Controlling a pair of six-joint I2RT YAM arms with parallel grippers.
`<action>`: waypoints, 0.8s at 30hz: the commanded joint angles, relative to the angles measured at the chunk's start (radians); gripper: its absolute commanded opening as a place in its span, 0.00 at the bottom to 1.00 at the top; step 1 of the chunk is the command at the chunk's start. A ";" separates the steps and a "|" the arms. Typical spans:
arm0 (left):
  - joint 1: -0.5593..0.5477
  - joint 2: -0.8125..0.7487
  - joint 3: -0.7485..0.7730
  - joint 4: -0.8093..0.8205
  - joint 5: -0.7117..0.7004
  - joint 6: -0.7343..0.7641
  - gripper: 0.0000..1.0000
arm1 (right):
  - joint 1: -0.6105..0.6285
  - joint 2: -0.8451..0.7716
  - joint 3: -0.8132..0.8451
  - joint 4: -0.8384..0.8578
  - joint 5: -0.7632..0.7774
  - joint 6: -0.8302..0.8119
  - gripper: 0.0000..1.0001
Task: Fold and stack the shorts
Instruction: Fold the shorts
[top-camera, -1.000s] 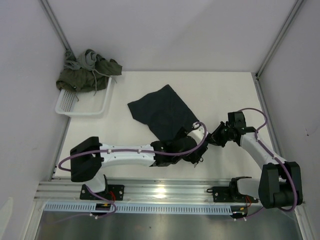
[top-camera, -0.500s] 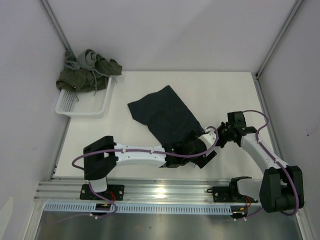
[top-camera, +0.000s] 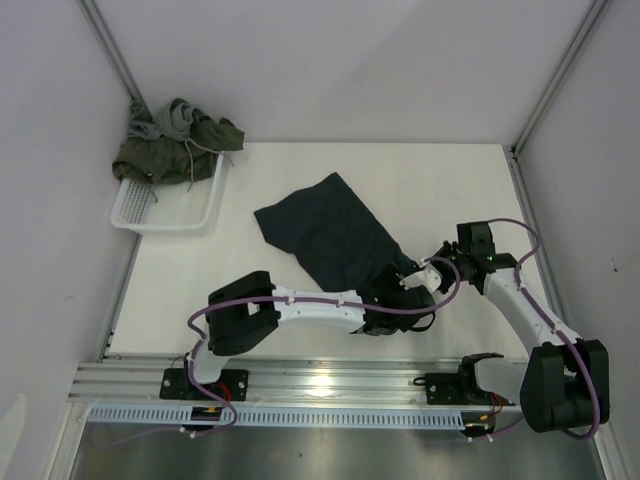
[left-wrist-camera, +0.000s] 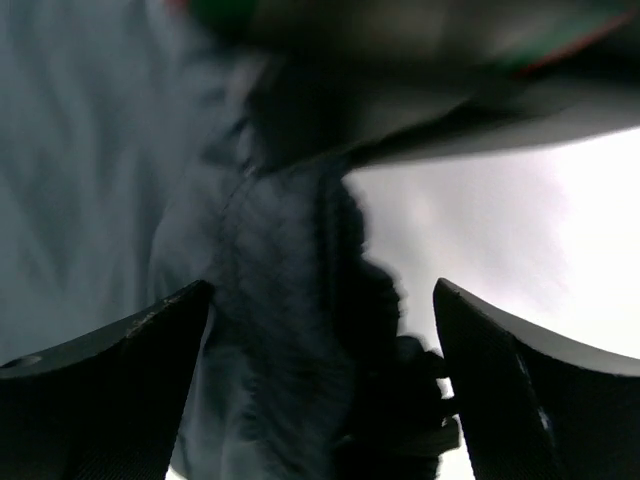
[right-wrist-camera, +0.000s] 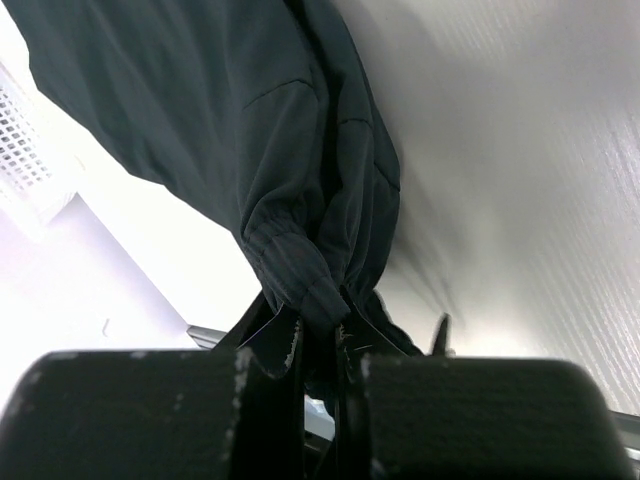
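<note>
The dark navy shorts (top-camera: 325, 230) lie spread on the table, their near right corner lifted. My right gripper (top-camera: 432, 270) is shut on that gathered waistband corner (right-wrist-camera: 315, 285), and in the right wrist view the cloth is pinched between its jaws (right-wrist-camera: 322, 345). My left gripper (top-camera: 412, 298) reaches across beside it, open. The left wrist view shows navy cloth (left-wrist-camera: 280, 340) between the wide-apart fingers (left-wrist-camera: 110, 370). Olive green shorts (top-camera: 170, 160) and light grey shorts (top-camera: 172, 118) are bunched over the back of the basket.
A white mesh basket (top-camera: 175, 212) stands at the table's far left, against the left wall. The enclosure walls run along the left, back and right. A metal rail with both arm bases (top-camera: 320, 385) runs along the near edge.
My left arm has swung to the right along the shorts' near edge, bringing its open gripper up to the right gripper. The right gripper has stayed shut on the corner and hardly moved.
</note>
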 joint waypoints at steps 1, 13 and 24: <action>-0.005 -0.022 0.022 -0.062 -0.097 -0.040 0.92 | 0.007 -0.018 0.046 -0.008 -0.034 -0.003 0.00; -0.003 -0.056 -0.024 -0.030 -0.023 -0.031 0.27 | -0.017 0.090 0.069 0.072 -0.031 -0.075 0.00; 0.009 -0.070 -0.013 -0.010 0.023 -0.011 0.07 | -0.095 0.203 0.116 0.139 -0.085 -0.141 0.00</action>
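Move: The shorts' gathered waistband, still held at one spot by the right fingers, runs between the left hand's open fingers, about 1 cm ahead, 1 cm left and 1 cm below that hand's point. The right gripper's tips are some 4 cm ahead, 2 cm right and 4 cm above it; the shorts' far end lies about 23 cm ahead, 19 cm left and 6 cm down. From the right hand, the bit to be pinched is roughly 3 cm back, 3 cm left and 5 cm below. The bunched waistband gets pinched by the left gripper, its wide-open fingers closing almost fully around the cloth while the hand shifts only 1–2 cm to its left. The right hand keeps its grip on the band just beyond; once the left fingers are well on their way shut, it eases about 2 cm forward and nearly as much down. ##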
